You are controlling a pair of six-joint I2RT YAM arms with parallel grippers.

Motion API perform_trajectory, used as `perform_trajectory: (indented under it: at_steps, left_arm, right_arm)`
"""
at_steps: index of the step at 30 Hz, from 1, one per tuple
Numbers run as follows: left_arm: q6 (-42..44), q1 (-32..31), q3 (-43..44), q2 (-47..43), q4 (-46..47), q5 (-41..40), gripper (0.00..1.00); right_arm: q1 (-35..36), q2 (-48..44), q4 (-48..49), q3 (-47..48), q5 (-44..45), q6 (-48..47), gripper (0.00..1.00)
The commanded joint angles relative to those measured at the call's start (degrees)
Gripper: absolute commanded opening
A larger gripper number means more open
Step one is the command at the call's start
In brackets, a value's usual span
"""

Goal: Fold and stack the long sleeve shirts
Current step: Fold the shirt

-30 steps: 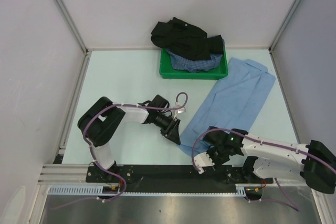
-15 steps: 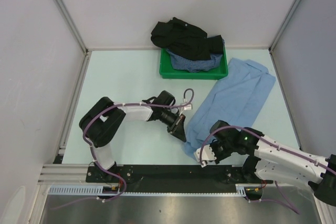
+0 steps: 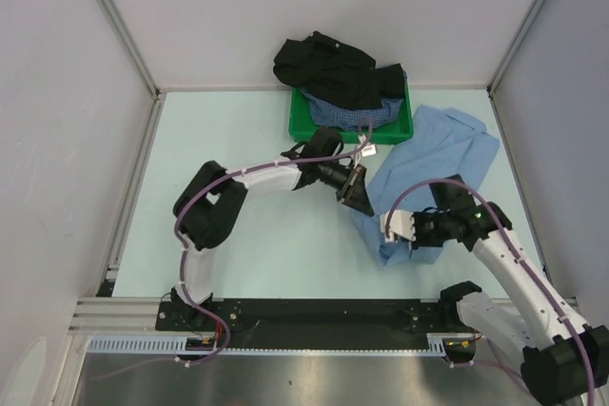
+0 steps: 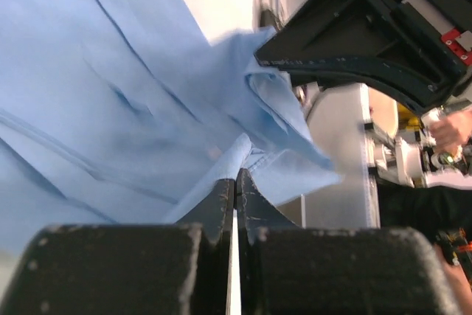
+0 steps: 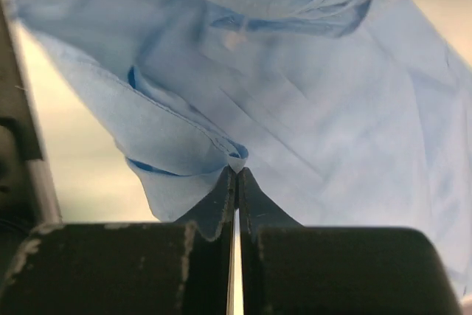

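The light blue shirt [image 3: 433, 173] lies at the right of the table, its near end lifted and doubled back. My left gripper [image 3: 360, 199] is shut on that shirt's left hem; in the left wrist view the cloth [image 4: 147, 94] is pinched at the closed tips of the left gripper [image 4: 236, 175]. My right gripper [image 3: 402, 232] is shut on the near hem, and the right wrist view shows a fold of the blue cloth [image 5: 295, 94] caught at the tips of the right gripper [image 5: 236, 171]. A black shirt [image 3: 328, 66] lies over a dark-blue checked shirt [image 3: 347, 113] in the green tray [image 3: 303, 126].
The green tray stands at the back centre against the rear wall. White side walls with metal frame posts [image 3: 114, 21] close in the table. The black mounting rail [image 3: 314, 313] runs along the near edge.
The left gripper closed on the shirt's hem. Both grippers then carried the near end of the blue shirt up and away from the near edge, folding it back over itself.
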Motion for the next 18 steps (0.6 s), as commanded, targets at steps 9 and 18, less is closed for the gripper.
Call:
perform_trajectory:
  at_steps: [9,18]
  left_arm:
    - [-13.32,1.59,31.77,21.72,10.87,-7.73,0.00]
    - [-10.97,1.85,50.69,34.91,5.26,-14.68,0.24]
  right_arm:
    - [-31.61,18.03,6.57,10.29,-9.09,-18.97,0.00]
    - [-37.16,28.94,14.84,12.41,-6.64,-18.53,0.01]
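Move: Both hands already hold the lifted near end of the blue shirt. Its far part, still flat on the table, lies about 21 cm ahead and 27 cm to the right of the left hand, 11 cm below. The green bin's middle is about 28 cm ahead of the left hand and 5 cm to its left. From the right hand the shirt's far part is some 31 cm ahead, 13 cm to the right and 10 cm lower. Still pinching the shirt's end between them, both hands sweep it diagonally forward and to the right over the rest of the shirt, the left by nearly 20 cm, the right by some 18 cm. They travel almost level, sinking only slightly late on. The left wrist turns about 15 degrees counter-clockwise and the right about 20 degrees clockwise; the left fingers barely begin to ease at the finish. ##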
